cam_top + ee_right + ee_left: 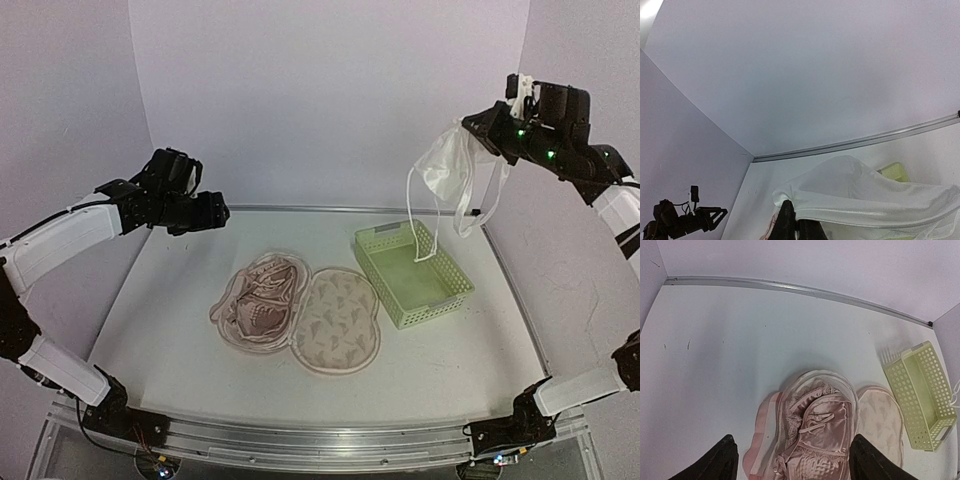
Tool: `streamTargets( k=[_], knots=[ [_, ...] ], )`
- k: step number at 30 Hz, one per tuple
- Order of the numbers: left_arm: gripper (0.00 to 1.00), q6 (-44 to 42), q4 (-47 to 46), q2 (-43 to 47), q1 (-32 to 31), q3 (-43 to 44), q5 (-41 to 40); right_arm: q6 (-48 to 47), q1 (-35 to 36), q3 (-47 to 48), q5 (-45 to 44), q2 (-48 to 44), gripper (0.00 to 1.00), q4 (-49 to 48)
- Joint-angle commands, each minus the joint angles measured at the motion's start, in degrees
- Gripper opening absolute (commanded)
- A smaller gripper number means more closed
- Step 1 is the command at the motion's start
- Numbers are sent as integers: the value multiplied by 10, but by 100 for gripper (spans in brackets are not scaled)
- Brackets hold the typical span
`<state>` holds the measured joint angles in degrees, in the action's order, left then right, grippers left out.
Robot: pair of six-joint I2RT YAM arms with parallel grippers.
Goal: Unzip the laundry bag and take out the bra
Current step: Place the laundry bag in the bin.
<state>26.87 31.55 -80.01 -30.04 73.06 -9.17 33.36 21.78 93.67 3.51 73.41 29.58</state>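
The laundry bag (340,322) lies unzipped and spread flat mid-table, its printed right half (882,417) bare. In its left half sits the pinkish bra (258,302), crumpled, satin and lace showing (826,429). My left gripper (213,212) hovers open above the table's back left; in its wrist view (793,442) the bra lies far below between the two fingers. High at the back right, my right gripper (480,128) is shut on a white garment (445,165) whose thin straps dangle over the basket. Its cloth (865,195) drapes from the closed fingertips of that gripper (797,226).
A pale yellow-green lattice basket (455,288) stands to the right of the bag, also seen in the left wrist view (920,390). A metal rail (300,209) runs along the table's back edge below the wall.
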Motion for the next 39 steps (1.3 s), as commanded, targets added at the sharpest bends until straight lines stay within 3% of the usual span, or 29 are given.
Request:
streamTargets(
  k=[1, 11, 21, 32, 39],
  knots=[
    [76, -4, -4, -6, 2, 28, -1, 23, -2, -67, -8, 0, 0, -27],
    [76, -5, -4, -8, 1, 25, 3, 56, -2, -219, 19, 35, 0, -108],
    [76, -1, -4, 0, 2, 17, 3, 64, -1, -253, 104, 137, 0, -176],
    [76, 0, -5, 14, 2, 6, -2, -55, -2, -237, 219, 244, 0, -181],
    [76, -1, -4, 16, 2, 3, -1, -164, -8, -213, 235, 287, 0, -104]
  ],
)
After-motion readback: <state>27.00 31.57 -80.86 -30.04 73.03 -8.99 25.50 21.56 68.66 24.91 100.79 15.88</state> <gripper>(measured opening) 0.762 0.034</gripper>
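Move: The bin, a green basket, is the place for the white strapped cloth already hanging from the right fingers. Its middle lies about 8 cm ahead of the right hand, 2 cm to the left and some 42 cm below. On the table, the opened laundry bag's flat right half lies about 20 cm left and 3 cm back from that hand, its filled left half some 36 cm left and 1 cm ahead. From the left hand the bin is roughly 42 cm right, 6 cm ahead and 21 cm below. Keeping its shut-finger pinch on the white cloth, the right hand swings it down into the bin, sinking about 35 cm, fast at first and slower later. It drifts some 8 cm left towards the bin's left side, mostly in the second half, and a little forward; the fingers tip down by about 35 degrees, with a counter-clockwise turn towards the end. ##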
